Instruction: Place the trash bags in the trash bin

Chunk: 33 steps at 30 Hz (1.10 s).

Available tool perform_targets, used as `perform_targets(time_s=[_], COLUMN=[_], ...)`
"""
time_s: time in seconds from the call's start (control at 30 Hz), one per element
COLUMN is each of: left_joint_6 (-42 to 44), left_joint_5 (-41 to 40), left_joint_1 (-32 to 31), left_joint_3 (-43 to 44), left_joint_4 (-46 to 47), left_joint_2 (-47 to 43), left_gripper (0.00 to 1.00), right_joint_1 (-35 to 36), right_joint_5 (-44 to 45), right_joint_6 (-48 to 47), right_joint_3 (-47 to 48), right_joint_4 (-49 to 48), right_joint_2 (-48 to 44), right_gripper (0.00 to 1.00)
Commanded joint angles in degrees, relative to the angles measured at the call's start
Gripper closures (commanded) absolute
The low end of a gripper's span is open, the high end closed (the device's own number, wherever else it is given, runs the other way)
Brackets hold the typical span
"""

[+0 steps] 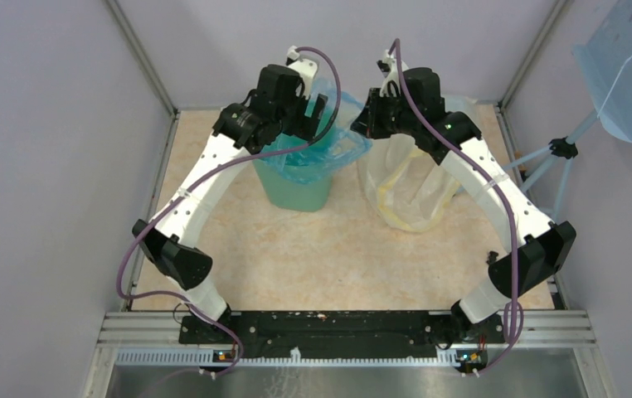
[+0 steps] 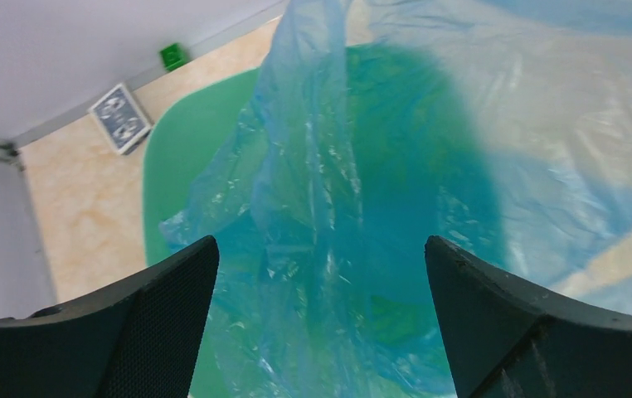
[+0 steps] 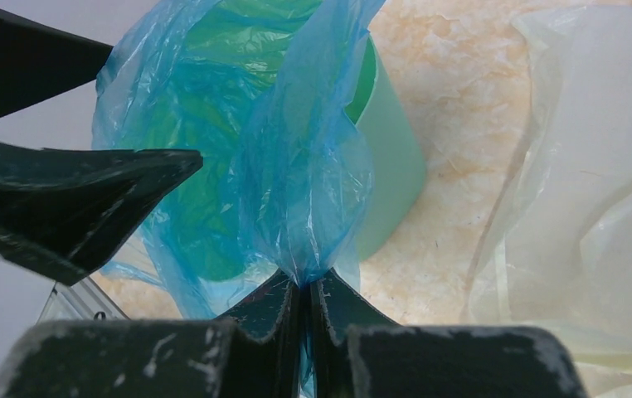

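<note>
The mint-green trash bin (image 1: 296, 189) stands at the back of the table. The crinkly blue trash bag (image 1: 333, 149) hangs partly inside it and spills over its right rim. My left gripper (image 1: 308, 106) hovers over the bin's mouth. In the left wrist view it (image 2: 321, 274) is open, with the blue bag (image 2: 313, 199) and bin (image 2: 176, 149) below and nothing between the fingers. My right gripper (image 3: 304, 282) is shut on a gathered fold of the blue bag (image 3: 304, 166), just right of the bin (image 3: 391, 174).
A larger clear bag with yellow bands (image 1: 412, 186) slumps right of the bin, under the right arm. A pale blue perforated panel on a stand (image 1: 628, 66) sits at the far right. A small white device (image 2: 120, 118) lies at the back wall.
</note>
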State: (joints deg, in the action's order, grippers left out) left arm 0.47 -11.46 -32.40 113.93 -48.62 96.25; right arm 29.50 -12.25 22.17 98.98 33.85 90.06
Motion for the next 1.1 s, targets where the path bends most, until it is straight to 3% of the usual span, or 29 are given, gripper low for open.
perform_targets(time_s=[0.0,0.07,0.17,0.3,0.43,0.53,0.67,0.87,1.07], left_joint_6=[2.87,2.18,1.38,-0.76,-4.56,-5.06,-5.58,-8.09,-9.71], left_joint_5=[-13.6,-15.44,-16.36,-9.17,-0.56,2.31,7.12,14.43,19.25], left_joint_1=[-1.16,-1.15,-0.85,1.4,6.35,9.75,13.37,17.47,21.93], left_joint_3=[0.43,-0.02,0.2,0.59,-0.73,-3.59,-9.16,-19.73,-26.18], left_joint_4=[0.47,0.71,1.09,1.39,1.0,1.27,2.49,7.23,9.74], left_joint_2=[0.21,0.34,-0.4,-2.66,-5.52,-7.87,-12.42,-19.33,-21.59], left_gripper=[0.01,0.04,0.25,0.32,0.65,0.85,0.99,1.0,1.0], right_joint_1=[0.21,0.2,0.21,0.22,0.21,0.17,0.21,0.21,0.3], right_joint_5=[-0.93,-0.9,-0.76,-0.77,-1.18,-1.28,-1.88,-6.26,-13.06], right_joint_6=[0.41,0.42,0.41,0.37,0.02,-0.65,-1.33,-0.12,2.19], right_joint_3=[0.01,-0.01,-0.16,-0.55,-0.07,0.86,0.79,-5.93,-16.43], right_joint_4=[-2.36,-2.3,-2.29,-2.12,-0.98,0.73,1.91,-1.31,-9.55], right_joint_2=[-2.14,-2.11,-1.99,-1.63,-0.9,0.01,0.35,-2.55,-7.09], right_gripper=[0.96,0.96,0.96,0.96,0.92,0.85,0.64,0.31,0.19])
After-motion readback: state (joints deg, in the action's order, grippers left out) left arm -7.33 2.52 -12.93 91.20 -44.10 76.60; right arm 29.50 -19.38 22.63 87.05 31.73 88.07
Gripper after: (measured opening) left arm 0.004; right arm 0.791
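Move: The left hand is open around a fold of the blue bag's rim, which lies about 2 cm ahead, 1 cm left and 2 cm below its hand point. The bin's middle is some 2 cm ahead, 5 cm left and 20 cm down. The right hand pinches another gathered part of the rim at its fingertips; from it the bin is about 5 cm ahead, 12 cm left and 20 cm down, and the white bag 7 cm ahead, 18 cm right and 27 cm down. Leftward over the bin goes the left hand, easing at first while its fingers shut and pinch the rim fold, then pulling it on, about 12 cm in all, with roughly 4 cm back near the end and a small counter-clockwise turn. The right hand holds still, then opens wide, lets go of its gathered rim and sinks about 6 cm, drawing back some 3 cm. ##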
